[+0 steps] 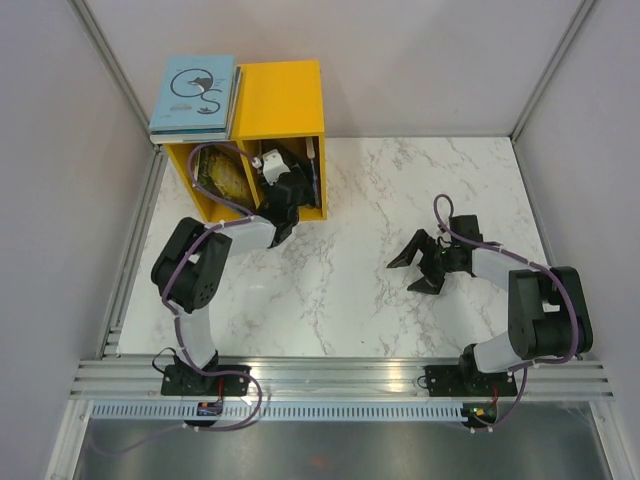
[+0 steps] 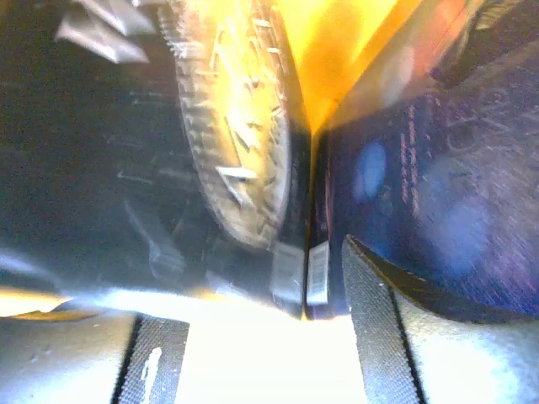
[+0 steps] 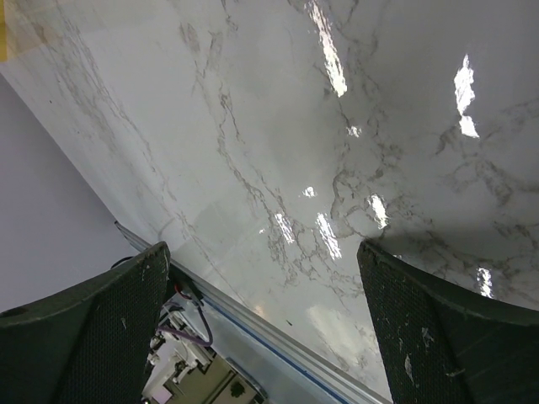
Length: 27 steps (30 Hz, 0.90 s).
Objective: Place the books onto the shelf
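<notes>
The yellow shelf (image 1: 285, 100) stands at the table's back left, its two compartments facing me. A stack of books with a light blue swirl cover (image 1: 195, 92) on top lies on its left half. A grey-green book (image 1: 222, 175) leans in the left compartment. My left gripper (image 1: 272, 165) reaches into the right compartment, where a purple book (image 1: 316, 180) stands against the right wall. Its wrist view shows a black-and-gold book (image 2: 240, 126) and a dark blue book (image 2: 438, 185) upright side by side, with the open left gripper (image 2: 265, 337) straddling their lower edges. My right gripper (image 1: 418, 265) hovers open and empty.
The marble table (image 1: 400, 200) stretches to the right of the shelf. Grey walls close in at the left, back and right. An aluminium rail (image 1: 340, 380) runs along the near edge, also seen below the right gripper (image 3: 261, 320) in its wrist view.
</notes>
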### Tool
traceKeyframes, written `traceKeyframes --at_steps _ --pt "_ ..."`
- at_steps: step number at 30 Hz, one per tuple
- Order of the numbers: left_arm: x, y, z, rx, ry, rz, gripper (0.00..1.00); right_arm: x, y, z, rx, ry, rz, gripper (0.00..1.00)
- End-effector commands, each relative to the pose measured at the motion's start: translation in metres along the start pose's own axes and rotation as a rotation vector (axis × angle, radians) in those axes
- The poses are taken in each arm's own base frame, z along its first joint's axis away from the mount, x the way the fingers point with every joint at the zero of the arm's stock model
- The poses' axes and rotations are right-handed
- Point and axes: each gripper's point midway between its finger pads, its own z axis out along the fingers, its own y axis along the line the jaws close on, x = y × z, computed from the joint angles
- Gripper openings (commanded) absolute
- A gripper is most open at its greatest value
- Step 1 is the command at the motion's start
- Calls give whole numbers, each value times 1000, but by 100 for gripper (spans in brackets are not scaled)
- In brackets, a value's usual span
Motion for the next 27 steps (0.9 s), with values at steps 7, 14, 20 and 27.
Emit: traceKeyframes --at_steps 7,14,20,27 --pt "-45 4 -51 16 20 -74 91 13 -51 3 160 -57 -28 97" --pt "-54 19 -99 22 75 -68 100 14 -35 -9 104 -95 -48 97" --pt "-41 43 -151 26 158 -46 100 8 -2 -23 22 -140 -64 98" --pt "-29 78 -203 18 238 -34 99 14 103 -52 -176 -179 -205 98"
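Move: The left hand is inside the shelf's right compartment, in the V between the last two books: the black book it has just let go lies about 3 cm to its left and 3 cm ahead, its middle some 2 cm lower, while the purple book stands about 4 cm to the right and 3 cm ahead. The gold-green book, in the left compartment, is some 15 cm to the left and roughly level fore and aft. From the right hand, the black book lies some 25 cm ahead, 30 cm to the left and 5 cm higher. The left hand backs out of the right compartment with its already parted fingers spreading to fully open, first rising as fast as it draws back, then running mostly straight back with some drift to its left, about 18 cm back and 6 cm up in all, and tips down some 10 degrees to finish in front of the shelf, clear of the books. Over the bare table the empty, open right hand eases back about 2 cm, then lifts some 5 cm while starting to the left and forward again. ##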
